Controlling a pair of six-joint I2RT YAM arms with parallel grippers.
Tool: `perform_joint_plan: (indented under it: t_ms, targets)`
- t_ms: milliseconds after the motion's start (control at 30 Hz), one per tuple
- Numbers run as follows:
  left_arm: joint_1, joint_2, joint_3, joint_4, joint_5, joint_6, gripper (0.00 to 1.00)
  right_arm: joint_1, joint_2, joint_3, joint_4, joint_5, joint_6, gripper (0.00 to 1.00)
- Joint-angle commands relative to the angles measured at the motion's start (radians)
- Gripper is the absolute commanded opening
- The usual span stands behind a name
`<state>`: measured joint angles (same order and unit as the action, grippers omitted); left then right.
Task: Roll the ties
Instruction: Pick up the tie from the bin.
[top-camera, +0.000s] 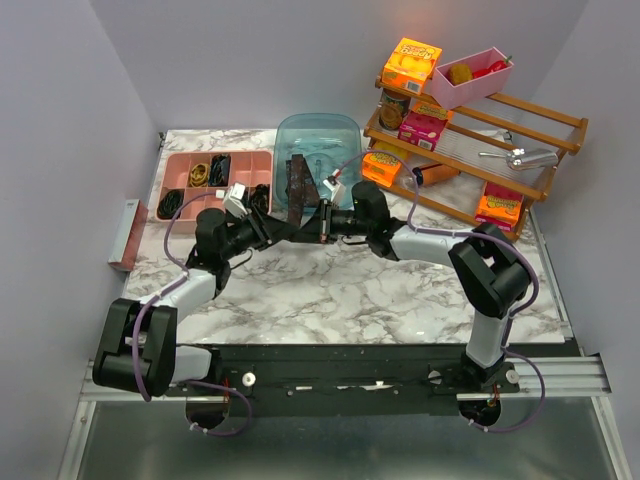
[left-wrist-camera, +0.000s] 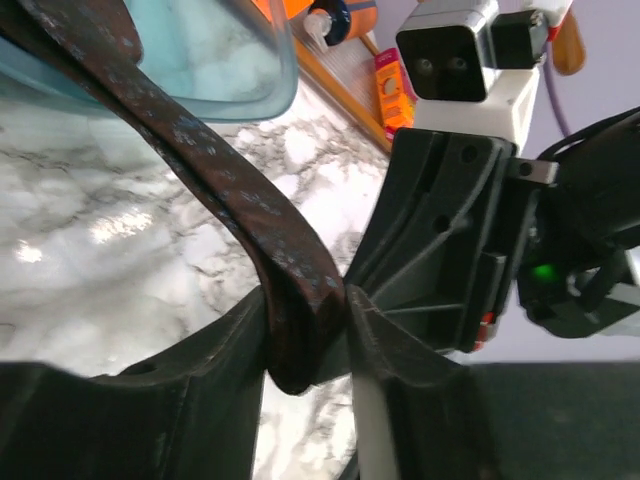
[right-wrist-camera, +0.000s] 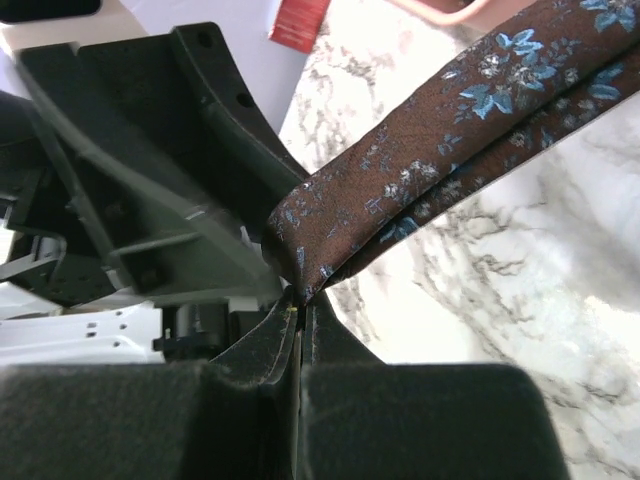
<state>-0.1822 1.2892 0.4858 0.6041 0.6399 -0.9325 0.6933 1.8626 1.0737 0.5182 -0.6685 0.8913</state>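
A dark brown tie (top-camera: 297, 180) with small blue flowers hangs out of the teal bin (top-camera: 320, 140) and runs down to where both grippers meet above the marble. In the left wrist view, the tie (left-wrist-camera: 200, 150) ends in a folded loop, and my left gripper (left-wrist-camera: 308, 335) has its jaws closing on both sides of that loop. My right gripper (right-wrist-camera: 300, 295) is shut on the tie (right-wrist-camera: 470, 110) at a pinched edge of the fold. From above, the left gripper (top-camera: 283, 229) and right gripper (top-camera: 312, 226) face each other, almost touching.
A pink compartment tray (top-camera: 180, 165) at the back left holds dark coils (top-camera: 218, 170). A wooden rack (top-camera: 500, 150) with orange and pink boxes stands at the back right, a pink basket (top-camera: 468, 78) on top. The right gripper's body (left-wrist-camera: 450, 230) fills the right side of the left wrist view.
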Motion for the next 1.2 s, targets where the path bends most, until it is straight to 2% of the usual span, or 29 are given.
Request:
perform_joint_plan:
  t_ms: [0,33,100,133,200,233,300,333,433,533,867,967,1067,1100,1167]
  targets:
    - [0.007,0.001,-0.018,0.034,-0.028,0.004,0.3,0.003,-0.006,-0.011,0.091,-0.069,0.031,0.09]
    - [0.007,0.007,-0.016,0.036,-0.025,0.003,0.19,0.003,-0.008,-0.011,0.095,-0.074,0.031,0.1]
    - [0.007,0.013,-0.013,0.042,-0.022,0.0,0.1,0.003,-0.009,-0.012,0.112,-0.083,0.029,0.12]
    - [0.007,0.016,-0.012,0.043,-0.017,-0.003,0.07,0.003,-0.013,-0.015,0.114,-0.085,0.029,0.22]
    - [0.007,0.015,-0.009,0.048,-0.016,-0.005,0.05,0.002,-0.032,-0.03,0.117,-0.077,0.015,0.34]
    - [0.007,0.009,-0.009,0.049,-0.013,-0.003,0.03,0.0,-0.042,-0.038,0.117,-0.072,0.012,0.47]
    - [0.007,0.002,-0.003,0.042,-0.006,0.001,0.01,-0.014,-0.071,-0.058,0.117,-0.048,0.011,0.59]
    - [0.007,-0.008,-0.001,0.037,-0.002,0.004,0.01,-0.021,-0.077,-0.076,0.117,-0.037,0.018,0.72]
    - [0.007,-0.031,-0.003,0.029,0.018,0.009,0.0,-0.073,-0.091,-0.118,0.18,-0.045,0.081,0.86]
    - [0.007,-0.057,-0.01,0.029,0.046,0.012,0.0,-0.106,-0.079,-0.12,0.23,-0.054,0.129,0.91]
    - [0.007,-0.149,-0.021,-0.041,0.086,0.026,0.0,-0.107,0.044,-0.047,0.359,-0.103,0.285,0.9]
    - [0.007,-0.205,0.017,-0.11,0.08,0.031,0.0,-0.109,0.011,-0.044,0.281,-0.079,0.224,0.91]
    - [0.007,-0.257,0.112,-0.237,0.069,0.079,0.0,-0.107,-0.052,-0.024,0.114,-0.033,0.114,0.96]
    - [0.007,-0.266,0.169,-0.307,0.064,0.095,0.0,-0.107,-0.069,-0.014,-0.014,-0.008,0.079,0.98]
    - [0.007,-0.287,0.227,-0.374,0.063,0.144,0.0,-0.107,-0.117,0.034,-0.142,0.035,-0.037,1.0]
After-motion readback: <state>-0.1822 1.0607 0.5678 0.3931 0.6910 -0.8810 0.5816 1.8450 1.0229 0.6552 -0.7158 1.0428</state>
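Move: The tie's near end is right at the left hand's open fingertips, within a centimetre of their midpoint, while the right hand already pinches that same end at its own tips. From the left hand, the clear blue bin where the rest of the tie lies is centred about 16 cm ahead, 7 cm to the right and 13 cm lower; the pink sorting tray is some 10 cm ahead, 18 cm left and 14 cm lower. The left fingers, already half closed around the tie's near end, shut and pinch it while that hand holds still. The right fingers then open wide and let go, the hand drawing off some 3 cm forward and 3 cm to the right while rising slightly. Keeping its pinch, the left hand lifts the end about 6.5 cm, backing a little towards its base. ##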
